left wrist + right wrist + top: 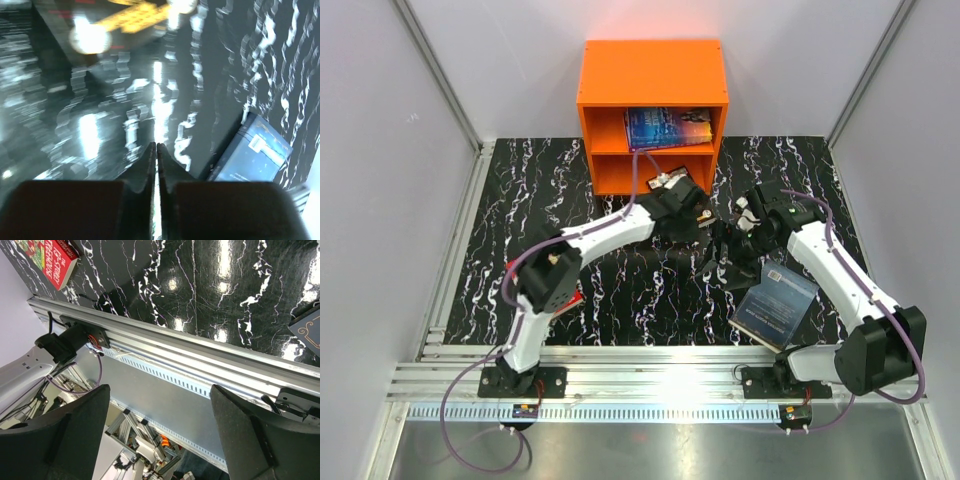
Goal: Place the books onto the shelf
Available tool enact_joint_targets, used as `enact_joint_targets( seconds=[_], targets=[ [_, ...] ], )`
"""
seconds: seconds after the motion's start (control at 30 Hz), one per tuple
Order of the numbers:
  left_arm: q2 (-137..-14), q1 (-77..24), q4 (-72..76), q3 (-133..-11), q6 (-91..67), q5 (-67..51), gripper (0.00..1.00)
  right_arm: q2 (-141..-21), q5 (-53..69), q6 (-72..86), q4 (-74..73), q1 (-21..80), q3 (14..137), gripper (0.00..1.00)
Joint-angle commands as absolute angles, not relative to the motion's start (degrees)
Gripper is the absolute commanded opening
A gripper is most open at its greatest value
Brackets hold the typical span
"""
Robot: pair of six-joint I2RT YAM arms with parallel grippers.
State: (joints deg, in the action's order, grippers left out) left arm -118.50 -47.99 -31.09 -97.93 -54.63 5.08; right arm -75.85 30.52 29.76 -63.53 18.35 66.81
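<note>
The orange shelf [655,70] stands at the back with a blue book [668,128] lying in its upper compartment. A dark blue-grey book [777,305] [255,155] lies flat at the front right. A red book [50,260] [576,296] lies at the left, mostly hidden under the left arm. At the top of the left wrist view a dark cover with gold ornament [132,17] shows, blurred. My left gripper [705,228] [156,146] is shut on nothing above the mat's middle. My right gripper [725,262] [160,390] is open and empty, close beside it.
The black marbled mat [620,280] ends at an aluminium rail [650,360] [210,355] along the near edge. Grey walls close in both sides. A dark book corner with a thin gold line [307,332] lies beside the rail in the right wrist view.
</note>
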Motion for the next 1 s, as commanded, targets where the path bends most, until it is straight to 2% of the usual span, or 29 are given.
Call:
enact_joint_targets(
  seconds=[0.0, 0.3, 0.63, 0.97],
  targets=[
    [-124.61, -47.46, -31.98, -104.23, -50.72, 1.85, 0.00, -73.74, 28.57, 28.48, -65.74, 18.28, 68.64, 0.88],
    [-135.43, -47.11, -36.47, -114.08, -48.96, 1.93, 0.00, -73.21, 25.93, 27.77, -68.02, 18.28, 69.78, 0.88],
    [-138.16, -42.20, -39.73, -115.84, -48.26, 6.50, 0.00, -74.09, 25.05, 27.51, -68.64, 18.28, 70.31, 0.88],
    [-141.68, -37.18, -41.57, -123.30, -46.67, 8.18, 0.00, -75.85, 26.10, 27.42, -67.94, 18.28, 69.70, 0.87]
  ],
)
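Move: The black book lies flat, half into the lower shelf and skewed. Its middle is about 15 cm ahead of the left hand, 2 cm to its left and 8 cm below. The front edge of the lower shelf's floor is centred some 17 cm ahead and 9 cm left, also 8 cm below. The dark blue book is roughly 12 cm back and 20 cm right. From the right hand, the black book is about 30 cm ahead, 10 cm left and 16 cm below. The left hand, fingers already practically shut, first drops about 8 cm to book height just in front of the black book, easing some 2 cm right as it sinks. It then stays low and sweeps about 8 cm forward and 6 cm left, tilting some 10 degrees in all, bringing the closed fingertips against the book's near edge beside its left corner and pushing that corner towards the shelf. ##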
